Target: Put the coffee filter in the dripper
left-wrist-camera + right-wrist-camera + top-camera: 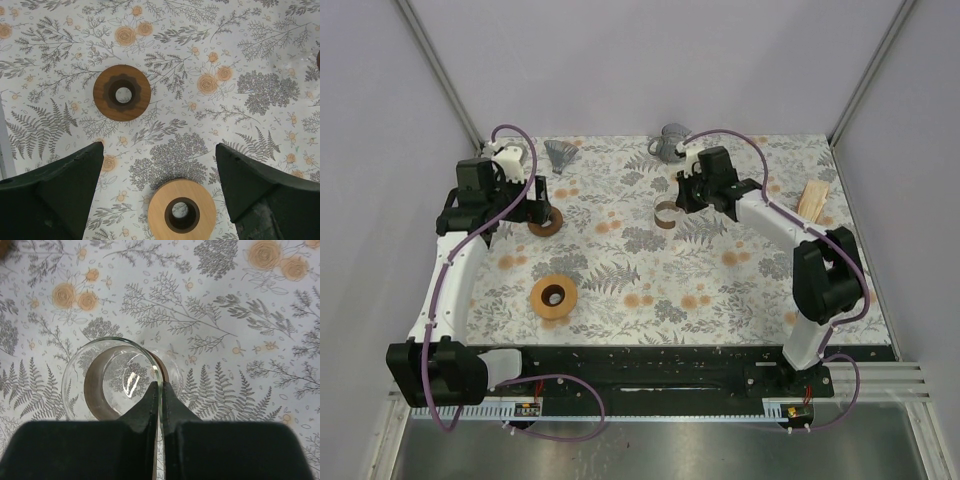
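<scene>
The dripper (666, 213) is a clear glass cone with a brown wooden collar, standing in the middle of the flowered cloth. My right gripper (684, 198) is shut on its thin glass rim. In the right wrist view that rim runs between the closed tips of the right gripper (161, 386), with the dripper (95, 390) to their left. A tan paper coffee filter (813, 200) lies flat at the right edge of the cloth, away from both grippers. My left gripper (534, 204) is open and holds nothing. It hangs above two wooden rings, as the left gripper (159, 150) shows.
A dark brown wooden ring (548, 221) (121, 93) and a light wooden ring (555, 296) (181, 210) lie on the left half. A grey funnel-shaped piece (560, 156) and a grey jug (670, 143) stand at the back edge. Metal posts frame the back corners.
</scene>
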### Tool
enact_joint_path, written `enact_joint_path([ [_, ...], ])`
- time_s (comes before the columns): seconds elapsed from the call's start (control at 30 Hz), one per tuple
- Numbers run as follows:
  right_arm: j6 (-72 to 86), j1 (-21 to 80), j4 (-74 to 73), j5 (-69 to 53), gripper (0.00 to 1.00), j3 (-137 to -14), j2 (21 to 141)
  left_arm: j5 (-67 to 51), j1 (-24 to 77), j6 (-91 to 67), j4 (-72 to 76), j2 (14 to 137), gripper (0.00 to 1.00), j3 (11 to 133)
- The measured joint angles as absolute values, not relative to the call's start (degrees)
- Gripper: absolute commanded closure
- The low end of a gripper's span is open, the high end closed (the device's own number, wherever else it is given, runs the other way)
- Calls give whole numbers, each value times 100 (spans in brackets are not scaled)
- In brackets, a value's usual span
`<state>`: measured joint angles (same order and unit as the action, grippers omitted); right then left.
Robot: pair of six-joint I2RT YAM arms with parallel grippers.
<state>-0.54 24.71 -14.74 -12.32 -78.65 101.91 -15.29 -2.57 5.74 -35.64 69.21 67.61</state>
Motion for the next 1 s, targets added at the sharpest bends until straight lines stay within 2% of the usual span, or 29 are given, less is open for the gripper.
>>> enact_joint_path([
  [0.27, -185, 2969, -1413, -965, 100, -7601, 10149, -1645, -257, 626, -3544, 6897, 4, 6659],
  [0.43, -228, 3081, -1339, -851, 100, -7496, 10077, -1785, -259, 1251, -3944, 6928, 4, 6665],
  [0.47, -233, 3089, -1337, -847, 98, -7496, 10077, -1831, -261, 1424, -4084, 6954, 4, 6667],
  [0.57, -237, 3109, -1334, -849, 78, -7496, 10077, -1933, -261, 2012, -4480, 7004, 3, 6606],
  [0.7, -235, 3109, -1376, -849, 59, -7494, 10066, -1966, -261, 2602, -4650, 6914, 1, 6145],
  [1.0, -161, 3114, -1640, -869, 38, -7494, 9701, -1739, -261, 3256, -4829, 6884, 1, 5153],
])
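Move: In the right hand, the glass cup hangs pinched by its wall, its middle some 3 cm back, 3 cm left and 5 cm below. Its table spot lies about 5 cm back, 6 cm left and 10 cm down; the grey pitcher stands 20 cm ahead and 3 cm left, 5 cm lower. From the empty left hand, the light wooden ring is about 16 cm back, level sideways, 19 cm below; the dark ring is 7 cm ahead and 3 cm left, equally low. Setting the glass cup down, the right hand eases about 4 cm back and left with a slight dip, stops, then opens to release the wall and starts to rise, some 2 cm. Meanwhile the open left hand sinks about 13 cm and draws back 10 cm towards the light wooden ring, tipping its fingers down and turning clockwise, some 20 degrees each, without touching the ring. ##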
